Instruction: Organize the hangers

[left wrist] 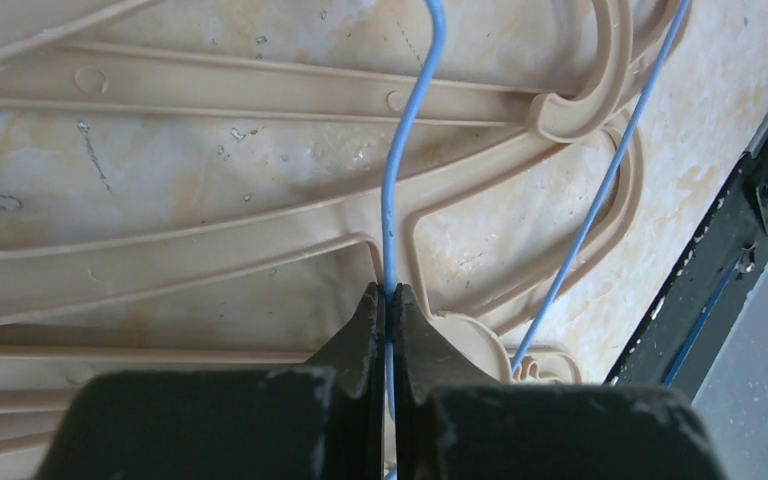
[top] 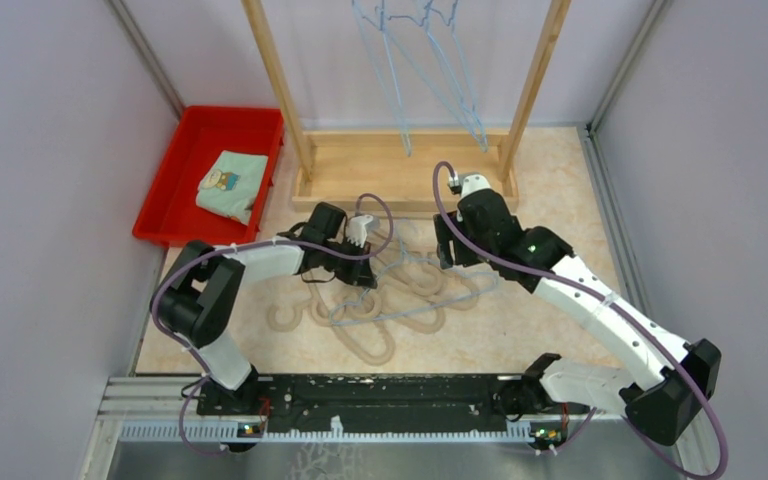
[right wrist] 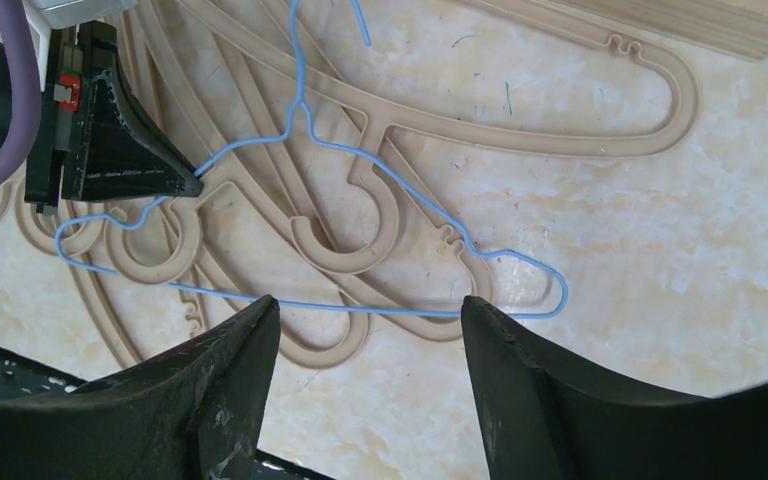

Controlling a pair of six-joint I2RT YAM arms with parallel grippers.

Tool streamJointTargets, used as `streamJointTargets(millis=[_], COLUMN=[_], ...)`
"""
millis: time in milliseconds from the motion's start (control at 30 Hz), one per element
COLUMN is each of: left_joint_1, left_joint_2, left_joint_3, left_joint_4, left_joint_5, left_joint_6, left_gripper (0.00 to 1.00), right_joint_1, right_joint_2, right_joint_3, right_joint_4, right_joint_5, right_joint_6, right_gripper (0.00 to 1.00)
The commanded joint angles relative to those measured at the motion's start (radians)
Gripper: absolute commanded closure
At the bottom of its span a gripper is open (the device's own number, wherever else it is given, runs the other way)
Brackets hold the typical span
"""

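Several beige hangers (top: 380, 335) lie tangled on the marble tabletop, with one light-blue wire hanger (top: 415, 290) on top of them. My left gripper (left wrist: 390, 295) is shut on that blue hanger's wire (left wrist: 389, 200), pinching it between both fingertips just above a beige hanger (left wrist: 210, 90). In the right wrist view, the left gripper (right wrist: 198, 185) holds the wire hanger (right wrist: 298, 125) on its left shoulder. My right gripper (right wrist: 370, 305) hovers open over the hanger's bottom bar, touching nothing. More blue wire hangers (top: 430, 70) hang on the wooden rack (top: 400, 170).
A red bin (top: 175, 190) holding a folded green cloth (top: 232, 182) sits at the back left. The rack's base tray spans the back centre. Grey walls close in both sides, and a black rail runs along the near edge (top: 380, 395).
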Motion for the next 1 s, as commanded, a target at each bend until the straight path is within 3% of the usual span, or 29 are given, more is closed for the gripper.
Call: streamJointTargets(millis=[0, 200, 400, 733, 867, 967], left_joint_1=[-0.006, -0.005, -0.004, 0.01, 0.055, 0.089], left_joint_2=[-0.025, -0.072, -0.168, -0.299, -0.371, -0.432], left_joint_3=[0.041, 0.083, 0.134, 0.192, 0.251, 0.257], left_joint_4=[-0.038, -0.112, -0.156, -0.278, -0.355, -0.358], left_joint_5=[-0.023, -0.046, -0.163, -0.547, -0.524, -0.425], left_joint_6=[0.045, 0.071, 0.084, 0.121, 0.179, 0.2], left_gripper=[1.0, 1.0, 1.0, 1.0, 1.0, 1.0], right_joint_1=[-0.009, -0.015, -0.019, -0.037, -0.048, -0.053], right_joint_2=[-0.026, -0.027, -0.023, -0.06, -0.069, -0.063], right_joint_3=[-0.003, -0.017, -0.026, 0.001, 0.021, 0.029], right_joint_4=[0.042, 0.057, 0.072, 0.068, 0.072, 0.079], right_joint_5=[-0.005, -0.009, -0.018, 0.066, 0.071, 0.069], right_joint_6=[0.0, -0.008, -0.013, -0.038, -0.058, -0.072], right_gripper=[0.33, 0.33, 0.33, 0.33, 0.32, 0.32])
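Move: The left hand already has the blue hanger pinched by its left shoulder, just above the table. The hanger's neck is about 6 cm ahead and 6 cm right, and the beige hanger pile lies directly below, its middle some 2 cm ahead and 3 cm right. The rack base's near left corner is about 15 cm ahead and 13 cm left. From the open right hand, the hanger's neck is about 5 cm ahead, 7 cm left and 18 cm below. Keeping its pinch on the blue wire, the left hand lifts the hanger off the pile: first almost straight up, then up with a forward and leftward sweep towards the rack base's near left corner. It rises about 13 cm in all, going some 7 cm forward and 7 cm left, while the wrist tips its fingers up by roughly 30 degrees. The empty right hand stays open and edges about 2 cm right. ##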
